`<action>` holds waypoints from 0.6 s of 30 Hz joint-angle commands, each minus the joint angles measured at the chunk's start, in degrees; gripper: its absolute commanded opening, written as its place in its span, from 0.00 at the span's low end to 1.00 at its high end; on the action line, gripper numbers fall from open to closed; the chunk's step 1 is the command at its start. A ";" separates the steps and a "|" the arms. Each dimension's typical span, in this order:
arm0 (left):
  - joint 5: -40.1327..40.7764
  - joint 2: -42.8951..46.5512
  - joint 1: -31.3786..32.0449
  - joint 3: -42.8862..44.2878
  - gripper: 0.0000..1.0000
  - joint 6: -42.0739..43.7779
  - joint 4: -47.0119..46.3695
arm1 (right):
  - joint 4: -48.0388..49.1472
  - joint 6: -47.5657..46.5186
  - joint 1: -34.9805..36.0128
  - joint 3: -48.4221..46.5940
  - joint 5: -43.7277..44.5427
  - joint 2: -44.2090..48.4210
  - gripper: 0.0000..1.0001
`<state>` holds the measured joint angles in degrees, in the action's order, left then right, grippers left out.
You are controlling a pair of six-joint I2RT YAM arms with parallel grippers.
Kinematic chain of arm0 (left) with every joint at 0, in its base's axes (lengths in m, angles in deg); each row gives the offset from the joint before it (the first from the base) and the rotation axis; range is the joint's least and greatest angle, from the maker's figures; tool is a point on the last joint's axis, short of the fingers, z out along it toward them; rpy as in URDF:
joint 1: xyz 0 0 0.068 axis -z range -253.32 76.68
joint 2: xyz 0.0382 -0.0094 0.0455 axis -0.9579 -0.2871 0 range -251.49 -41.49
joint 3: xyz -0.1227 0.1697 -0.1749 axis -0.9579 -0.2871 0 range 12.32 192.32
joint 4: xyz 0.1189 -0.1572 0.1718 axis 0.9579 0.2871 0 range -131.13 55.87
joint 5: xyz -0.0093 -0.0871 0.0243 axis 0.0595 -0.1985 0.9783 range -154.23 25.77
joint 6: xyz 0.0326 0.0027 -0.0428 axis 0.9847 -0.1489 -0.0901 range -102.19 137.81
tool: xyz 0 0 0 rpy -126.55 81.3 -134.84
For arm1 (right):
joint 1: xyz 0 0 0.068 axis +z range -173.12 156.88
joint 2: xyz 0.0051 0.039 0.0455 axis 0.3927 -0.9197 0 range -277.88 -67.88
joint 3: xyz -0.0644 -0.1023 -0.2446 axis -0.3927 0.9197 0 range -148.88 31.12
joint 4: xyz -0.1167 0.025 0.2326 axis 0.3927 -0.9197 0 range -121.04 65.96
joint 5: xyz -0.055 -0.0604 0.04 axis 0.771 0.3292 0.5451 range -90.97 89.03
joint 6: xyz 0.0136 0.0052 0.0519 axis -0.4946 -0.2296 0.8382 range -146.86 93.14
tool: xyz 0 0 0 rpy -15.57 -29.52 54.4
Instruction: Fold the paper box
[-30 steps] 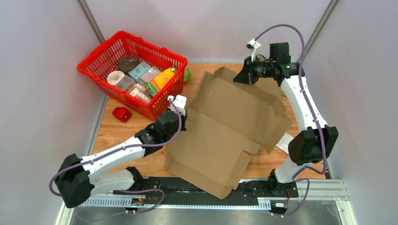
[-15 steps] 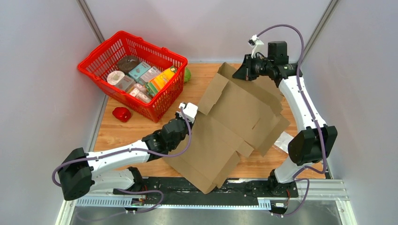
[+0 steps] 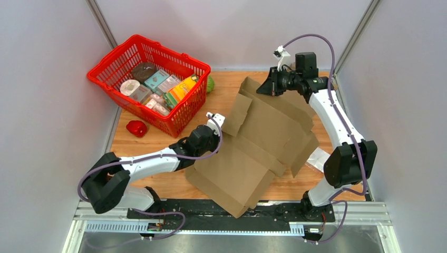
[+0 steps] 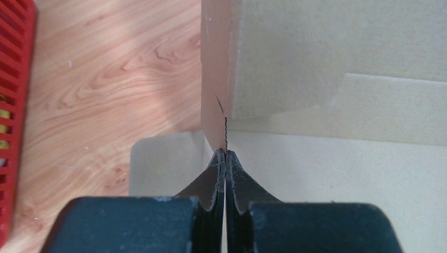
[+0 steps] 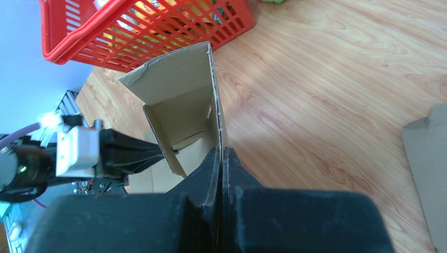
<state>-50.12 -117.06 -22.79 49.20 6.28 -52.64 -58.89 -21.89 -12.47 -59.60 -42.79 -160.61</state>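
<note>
The paper box [image 3: 261,142] is brown cardboard, half opened and lifted between both arms in the top view. My left gripper [image 3: 219,130] is shut on its left wall edge. In the left wrist view the jaws [image 4: 225,154] pinch that thin cardboard edge [image 4: 215,95], with pale panels to the right. My right gripper [image 3: 262,88] is shut on the far top edge of the box. In the right wrist view its jaws [image 5: 222,151] clamp a standing cardboard wall [image 5: 179,100], and an end flap sticks up above them.
A red basket [image 3: 105,74] full of groceries stands at the back left, also in the right wrist view [image 5: 158,31]. A red pepper [image 3: 137,128] lies beside it and a green item [image 3: 211,84] behind it. A pale packet [image 3: 319,158] lies by the right arm.
My left gripper has moved right and down with the box edge. The right gripper has shifted left. The box has been squeezed narrower and stands more upright.
</note>
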 commanded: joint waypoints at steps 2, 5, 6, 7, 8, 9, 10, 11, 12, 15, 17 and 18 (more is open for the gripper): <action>-15.32 -0.19 -1.74 6.00 0.05 -5.97 -6.88 | 0.67 -1.62 2.09 0.10 -4.50 3.43 0.00; -14.82 3.31 -1.74 6.80 0.18 -5.17 -0.90 | -2.58 -4.61 1.91 -1.04 -3.53 2.65 0.00; -14.38 4.80 -1.74 6.45 0.22 -4.82 -0.19 | -4.42 -7.23 1.91 -1.21 -3.35 2.47 0.00; -11.85 7.78 -1.74 5.84 0.42 -4.56 1.82 | -4.96 -8.30 1.91 -1.48 -3.44 2.38 0.00; -10.95 9.20 -1.74 5.74 0.50 -4.29 3.06 | -5.49 -9.18 1.91 -1.48 -3.53 2.29 0.00; -9.73 10.43 -1.57 6.00 0.60 -3.77 6.29 | -6.36 -10.93 1.91 -1.48 -3.70 2.29 0.00; -7.28 12.53 -1.57 6.88 0.69 -3.42 7.80 | -6.80 -11.47 1.91 -1.65 -3.79 2.29 0.00; -6.12 12.99 -1.39 7.49 0.70 -2.98 9.12 | -7.07 -12.00 1.91 -1.83 -3.97 2.29 0.00; -4.72 13.43 -1.13 8.46 0.70 -2.89 10.61 | -7.51 -12.44 1.91 -2.01 -4.14 2.20 0.00; 5.46 12.65 1.68 13.73 0.72 -2.80 17.90 | -7.69 -12.27 2.00 -2.36 -5.10 2.11 0.00; 12.50 10.10 3.61 18.03 0.72 -2.10 19.93 | -7.60 -12.36 2.00 -2.18 -5.46 2.29 0.00; 14.35 9.13 3.79 19.61 0.72 -1.92 21.60 | -7.69 -12.44 2.00 -2.10 -5.37 2.29 0.00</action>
<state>-47.74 -105.50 -21.33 60.87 2.59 -34.21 -64.09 -32.64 -11.33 -60.02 -44.43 -159.47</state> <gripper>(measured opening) 0.720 0.010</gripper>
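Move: The box's left wall corner is pinched in the left fingers at the hand point. From there the small flap, folded inward, stands about 13 cm ahead and 6 to the right, some 4 higher; the red basket's middle lies some 25 ahead and 25 left, about level. The right hand is already gripping the far wall edge at its own fingertips; from it the left wall corner lies roughly 15 cm back, 12 left and 15 lower. The box's left wall corner is let go: after dipping about a centimetre, the left fingers open wide and the hand lifts some 10 cm up off the cardboard, easing back a couple of centimetres on the way but recovering part of it. The right hand keeps the far wall edge pinched, drawing it back about 2 cm. ##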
